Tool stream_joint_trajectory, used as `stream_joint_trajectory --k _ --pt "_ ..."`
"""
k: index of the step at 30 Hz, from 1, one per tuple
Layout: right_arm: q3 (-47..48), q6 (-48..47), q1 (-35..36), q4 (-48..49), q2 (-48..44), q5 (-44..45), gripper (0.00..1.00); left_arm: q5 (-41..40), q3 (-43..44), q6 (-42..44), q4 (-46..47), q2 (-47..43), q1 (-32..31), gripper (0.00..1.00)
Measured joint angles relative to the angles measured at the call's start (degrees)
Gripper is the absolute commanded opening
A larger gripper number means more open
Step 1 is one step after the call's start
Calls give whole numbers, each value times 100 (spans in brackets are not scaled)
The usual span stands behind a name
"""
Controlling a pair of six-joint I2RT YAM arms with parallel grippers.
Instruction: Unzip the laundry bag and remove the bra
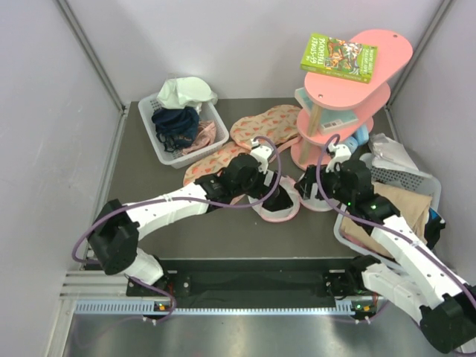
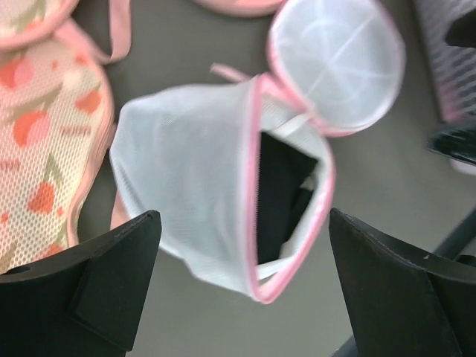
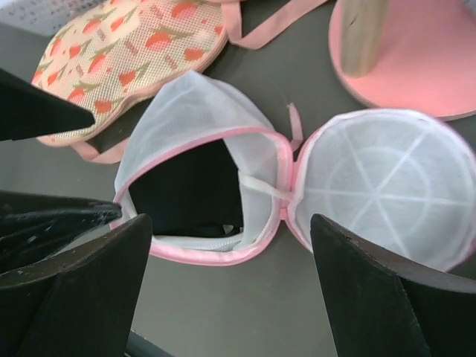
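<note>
The laundry bag (image 3: 201,126) lies unzipped on the grey table, its dome half gaping. Its ribbed flat half (image 3: 387,186) is folded open to the right. The black bra (image 3: 186,186) sits inside the dome half. In the left wrist view the bag (image 2: 186,186) shows the bra (image 2: 282,193) through the pink-trimmed opening. My left gripper (image 2: 242,297) is open and empty, its jaws on either side of the bag's near end. My right gripper (image 3: 230,290) is open and empty just short of the bag's rim. In the top view both grippers (image 1: 279,197) (image 1: 306,186) meet over the bag (image 1: 277,214).
Flat pink fruit-print pieces (image 1: 264,123) lie behind the bag. A white basket (image 1: 165,149) of clothes stands at the back left. A pink tiered stand (image 1: 349,97) carries a green book (image 1: 338,57). Another basket (image 1: 413,178) with cloth sits on the right.
</note>
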Motion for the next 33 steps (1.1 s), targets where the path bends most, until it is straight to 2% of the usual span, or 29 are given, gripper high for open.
stream_joint_trajectory --k 10,13,14,16,18,20,21,23,24,26,33 --pt "-459 260 448 640 654 -358 83 74 -289 -101 -61 339 205 98" --pt "-457 299 671 866 933 -334 82 116 -302 -142 -66 411 260 83" --pt "-457 299 732 914 1023 -323 82 120 -306 -160 -66 424 282 69" --pt "-457 319 866 1029 1252 -286 82 142 -326 -190 -70 437 337 60" --pt "-455 328 970 1113 1469 -245 82 160 -369 -219 -63 437 411 43" --pt "-444 334 1062 1226 1665 -197 82 166 -435 -284 -63 435 474 34" --pt "-442 334 1099 1283 1744 -184 82 188 -485 -293 -59 435 516 25" --pt "-398 332 1191 1340 1941 -131 82 234 -584 -345 -59 433 579 14" --pt "-356 332 1237 1368 2052 -98 82 267 -627 -374 -61 433 610 4" --pt "-284 330 1300 1438 2229 -50 83 297 -702 -411 -61 433 662 0" --pt "160 310 1484 1672 2883 153 84 343 -870 -516 -28 391 807 0"
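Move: The left corner of the laundry bag's pink rim is about 6 cm to my open left hand's left, 1 cm ahead and 9 cm below. The black bra is 2 cm right, 1 cm back and 11 cm below, and the patterned bag about 15 cm left, 8 cm ahead. From my right hand, the bra lies some 10 cm left, 1 cm ahead and 12 cm down, with the mesh lid roughly 3 cm right, 4 cm ahead. I drop my left hand about 9 cm, shifting some 6 cm left and tipping the fingers further down, and shut them to pinch the left part of the pink rim. My right hand, its fingers staying open, sweeps about 10 cm left and as far down over the bag's mouth until it hovers close above the bra, turning slightly counter-clockwise. ##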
